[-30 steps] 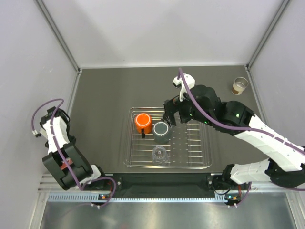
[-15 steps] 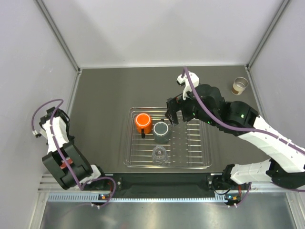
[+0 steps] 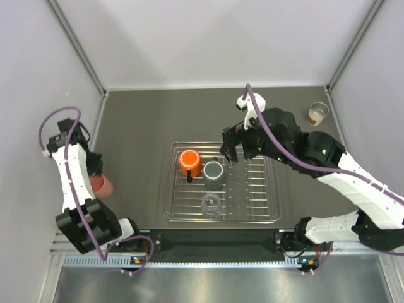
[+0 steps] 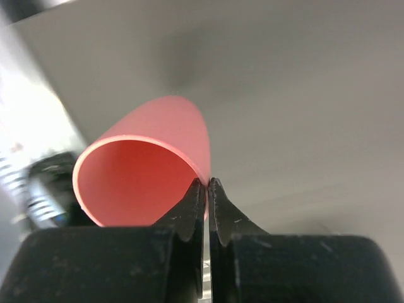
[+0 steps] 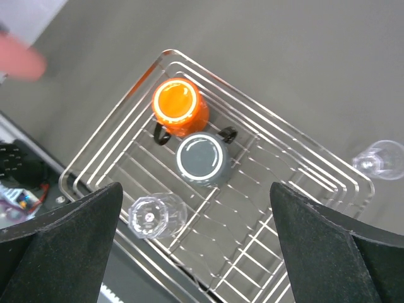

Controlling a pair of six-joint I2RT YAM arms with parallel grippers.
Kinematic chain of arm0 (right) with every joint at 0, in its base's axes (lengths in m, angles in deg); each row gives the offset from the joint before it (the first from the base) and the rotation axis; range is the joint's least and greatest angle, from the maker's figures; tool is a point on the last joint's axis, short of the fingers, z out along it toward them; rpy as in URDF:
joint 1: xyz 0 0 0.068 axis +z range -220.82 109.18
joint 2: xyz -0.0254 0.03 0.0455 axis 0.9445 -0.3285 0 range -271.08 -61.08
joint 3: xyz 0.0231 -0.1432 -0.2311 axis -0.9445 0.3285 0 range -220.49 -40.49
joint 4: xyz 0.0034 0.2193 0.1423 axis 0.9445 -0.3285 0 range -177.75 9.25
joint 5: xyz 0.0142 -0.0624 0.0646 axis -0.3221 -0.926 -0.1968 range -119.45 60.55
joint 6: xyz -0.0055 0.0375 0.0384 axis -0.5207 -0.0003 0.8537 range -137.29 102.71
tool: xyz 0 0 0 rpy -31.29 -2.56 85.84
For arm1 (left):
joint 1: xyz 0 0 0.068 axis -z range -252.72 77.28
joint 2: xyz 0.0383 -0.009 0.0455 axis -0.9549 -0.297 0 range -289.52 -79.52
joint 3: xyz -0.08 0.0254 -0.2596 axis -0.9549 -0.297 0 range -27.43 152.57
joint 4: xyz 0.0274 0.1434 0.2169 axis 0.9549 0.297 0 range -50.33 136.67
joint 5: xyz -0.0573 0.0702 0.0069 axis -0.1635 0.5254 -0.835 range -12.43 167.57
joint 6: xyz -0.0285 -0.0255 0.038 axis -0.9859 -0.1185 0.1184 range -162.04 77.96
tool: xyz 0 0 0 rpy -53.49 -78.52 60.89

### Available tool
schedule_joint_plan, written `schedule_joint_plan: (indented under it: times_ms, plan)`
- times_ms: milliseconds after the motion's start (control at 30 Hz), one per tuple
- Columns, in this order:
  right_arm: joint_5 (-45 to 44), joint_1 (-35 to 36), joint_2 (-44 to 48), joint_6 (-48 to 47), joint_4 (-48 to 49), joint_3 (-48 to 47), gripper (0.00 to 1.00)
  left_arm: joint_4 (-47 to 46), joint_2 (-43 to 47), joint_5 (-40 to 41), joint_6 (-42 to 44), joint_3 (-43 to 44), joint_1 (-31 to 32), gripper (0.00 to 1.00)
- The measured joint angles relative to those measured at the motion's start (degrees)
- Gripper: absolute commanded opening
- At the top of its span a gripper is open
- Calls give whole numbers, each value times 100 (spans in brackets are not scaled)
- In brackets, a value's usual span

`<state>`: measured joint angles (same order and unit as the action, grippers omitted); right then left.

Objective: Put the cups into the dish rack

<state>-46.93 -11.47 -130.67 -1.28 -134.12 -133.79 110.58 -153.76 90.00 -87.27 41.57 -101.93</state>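
Note:
My left gripper [image 4: 207,189] is shut on the rim of the pink cup [image 4: 145,170], one finger inside it and one outside. The top view shows that cup [image 3: 101,185] held at the table's left edge. The dish rack [image 3: 271,208] lies in the middle of the table. It holds an orange cup [image 3: 189,162], a dark grey cup [image 3: 213,173] and a clear cup [image 3: 211,204], all upside down. My right gripper [image 3: 230,151] hangs open above the rack's back edge with nothing in it. Its own view looks down on the orange cup [image 5: 178,107], the dark grey cup [image 5: 202,159], the clear cup [image 5: 153,216] and the rack [image 5: 315,158].
Another clear cup [image 5: 382,159] stands on the table just beyond the rack, hidden under my right arm in the top view. A cup with a brownish lower half [image 3: 317,113] stands at the back right corner. Grey walls close in the table on three sides.
My left gripper has shut on the pink cup, and the left arm has risen and stretched so the cup now shows in the top view. My right gripper drifted slightly back from the dark grey cup.

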Motion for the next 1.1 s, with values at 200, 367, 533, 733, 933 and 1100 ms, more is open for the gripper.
schedule_joint_plan:
  times_ms: [200, 367, 533, 733, 933, 1100]
  plan:
    - [1187, -1113, -103, 223, -24, -13, 100, -127, 63, -1178, -376, 1453, 1276, 0]
    - [2420, -1985, -155, 525, 61, 149, 100, -1095, 507, -2970, -866, 1493, 1668, 0]
    - [3827, -2658, -369, 1126, 437, 361, 100, -3018, 944, -4671, -1598, 1180, 2070, 0]
    - [5222, -2765, -472, 2221, 2146, 1014, 100, -5698, 1021, -6074, -2765, 833, 2559, 0]
    - [6087, -2710, -787, 3637, 4634, 1346, 100, -7989, 1023, -6841, -3777, 815, 2664, 0]
    - [6041, -2542, -1126, 4378, 6092, 1248, 100, -8826, 1023, -7069, -4310, 813, 2669, 0]
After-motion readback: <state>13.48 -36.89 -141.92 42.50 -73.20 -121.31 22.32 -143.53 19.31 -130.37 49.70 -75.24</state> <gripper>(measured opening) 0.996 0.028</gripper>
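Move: The left hand already holds the pink cup by its rim and takes it to the open right gripper, some 47 cm to its right, about level fore-and-aft and 20 cm higher. From the right hand, the pink cup is roughly 46 cm to the left, 3 cm back and 24 cm below. In the rack, around 31 cm below the right hand, the grey mug stands about 8 cm ahead and 6 cm left, the orange mug 12 cm ahead and 15 cm left. Up and to the right, nearly 40 cm up and 28 cm across, the left hand sweeps the pinched pink cup towards the right gripper, bowing forward then partly back as its fingers swing from down to rightward. The open right hand first eases forward, slightly right and down, then goes left and up to meet the cup, turning its fingers to point left. ##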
